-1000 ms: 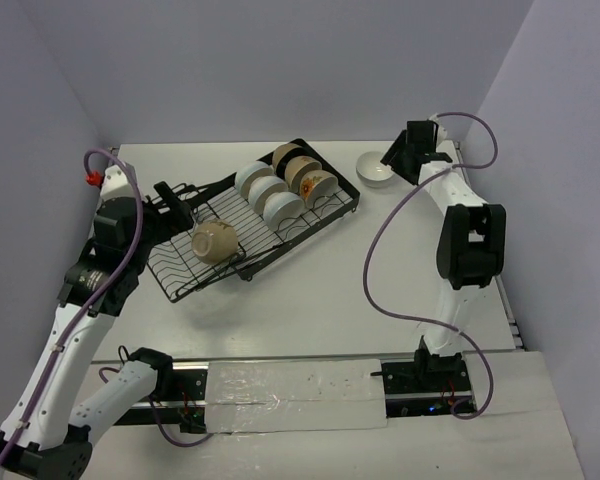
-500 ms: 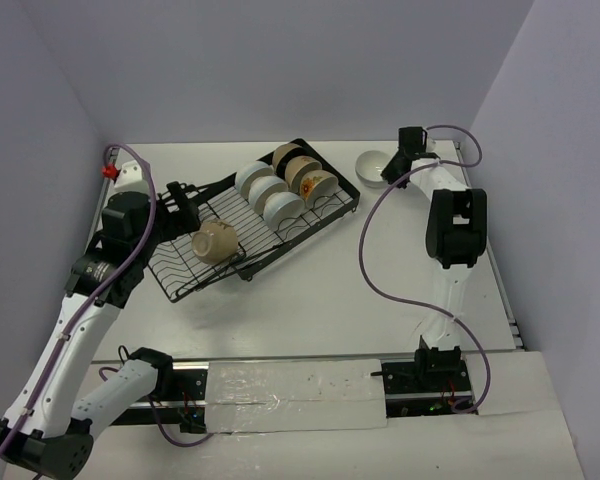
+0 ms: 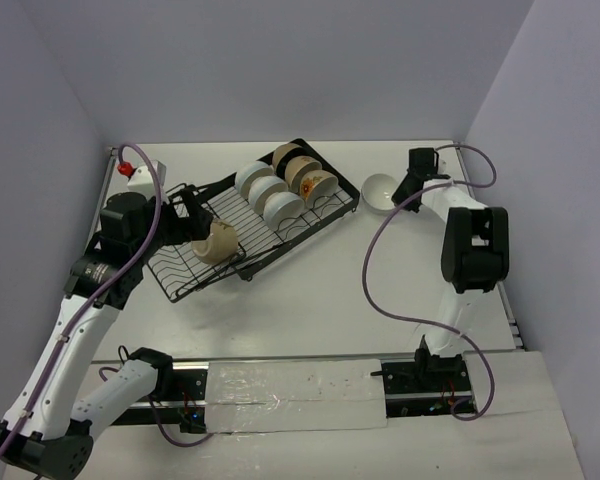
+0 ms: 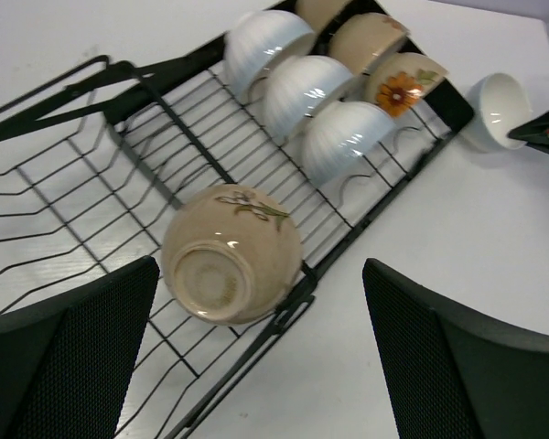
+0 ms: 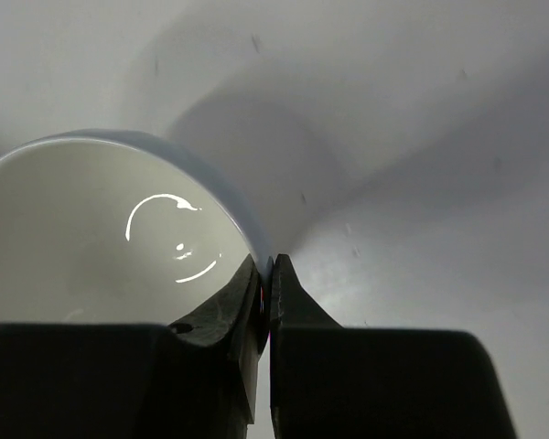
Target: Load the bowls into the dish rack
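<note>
The black wire dish rack lies slanted at the table's middle left. Several bowls stand on edge in its right section: three white ones and tan ones, one with an orange flower. A tan bowl lies bottom-up in the left section by the rack's near rail. My left gripper hovers open above and to the left of it, not touching. To the right of the rack, my right gripper is shut on the rim of a white bowl, also seen from above as the white bowl.
Purple walls close in the table on the left, back and right. A purple cable loops from the right arm over the table. A black rail with a white cover runs along the near edge.
My right gripper has closed on the white bowl's rim, and the bowl has shifted slightly nearer. My left gripper has moved slightly right, toward the tan bowl, still open.
</note>
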`<state>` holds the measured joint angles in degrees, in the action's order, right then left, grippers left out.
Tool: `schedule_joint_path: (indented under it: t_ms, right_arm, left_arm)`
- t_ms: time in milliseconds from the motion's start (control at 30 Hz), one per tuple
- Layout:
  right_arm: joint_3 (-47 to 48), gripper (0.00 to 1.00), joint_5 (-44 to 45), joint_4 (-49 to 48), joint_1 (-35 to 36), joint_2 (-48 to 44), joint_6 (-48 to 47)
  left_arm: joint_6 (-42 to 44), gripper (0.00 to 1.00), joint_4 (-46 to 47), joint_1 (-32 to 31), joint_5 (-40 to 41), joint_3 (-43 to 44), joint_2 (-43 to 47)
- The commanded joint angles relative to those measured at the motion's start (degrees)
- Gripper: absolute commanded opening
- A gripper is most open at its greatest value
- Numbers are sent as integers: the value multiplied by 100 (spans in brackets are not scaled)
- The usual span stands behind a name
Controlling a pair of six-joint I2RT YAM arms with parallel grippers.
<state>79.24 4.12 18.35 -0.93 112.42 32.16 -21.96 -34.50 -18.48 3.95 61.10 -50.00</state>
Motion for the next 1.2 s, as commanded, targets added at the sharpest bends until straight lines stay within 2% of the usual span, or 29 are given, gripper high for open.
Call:
schedule_joint_path:
  t_ms: [0, 233, 500, 600, 767, 867, 1067, 1167]
  right_arm:
    - [-601, 0, 106, -210, 67, -1335, -315]
    - [-1648, 0, 194, 432, 935, -3433, -825]
    - [-1763, 0, -95, 1354, 2218, -4676, -1010]
    - [-1544, 0, -201, 1654, 2404, -4791, -1176]
    - [-1018, 0, -210, 2066, 2703, -4510, -1546]
    - [-605, 0, -122, 2304, 2844, -4317, -1835]
    - [-41, 0, -139, 2927, 3203, -4035, -2327]
    - [152, 0, -87, 3095, 3309, -3930, -2469]
  left_arm:
    - [174, 99, 347, -33, -928, -10, 122]
    - [481, 99, 541, -269, -1625, -20, 52]
    - [999, 99, 638, -1069, -1801, 270, -378]
    - [1315, 96, 611, -1666, -1608, 507, -685]
    - [1974, 97, 804, -2721, -1388, 719, -1055]
    - [2851, 98, 901, -3309, -1318, 798, -1327]
    - [4319, 98, 875, -4005, -1274, 772, -1688]
    - [4682, 97, 822, -4251, -1221, 851, -1908]
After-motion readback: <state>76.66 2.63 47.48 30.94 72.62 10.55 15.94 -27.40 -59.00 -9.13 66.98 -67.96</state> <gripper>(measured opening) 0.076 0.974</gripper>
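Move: The right hand already pinches the last white bowl by its rim low over the table, the bowl's middle about 5 cm to its left and 3 cm ahead. The rack's middle is roughly 44 cm left and 6 cm nearer the base, with the flower bowl in it 23 cm left and 5 cm ahead. From the empty left hand, the white bowl lies some 46 cm right, 24 cm ahead and 25 cm down; the brown bowl is about 9 cm ahead, 1 cm right, 22 cm below. Still pinching the white bowl's rim, the right hand draws it back about 20 cm, lifting it and then swinging it left past the rack's near right corner while turning some 50 degrees counter-clockwise. The left hand, fingers staying wide open, sweeps right and somewhat back towards the bowl, turning strongly clockwise and rolling, without reaching it. ##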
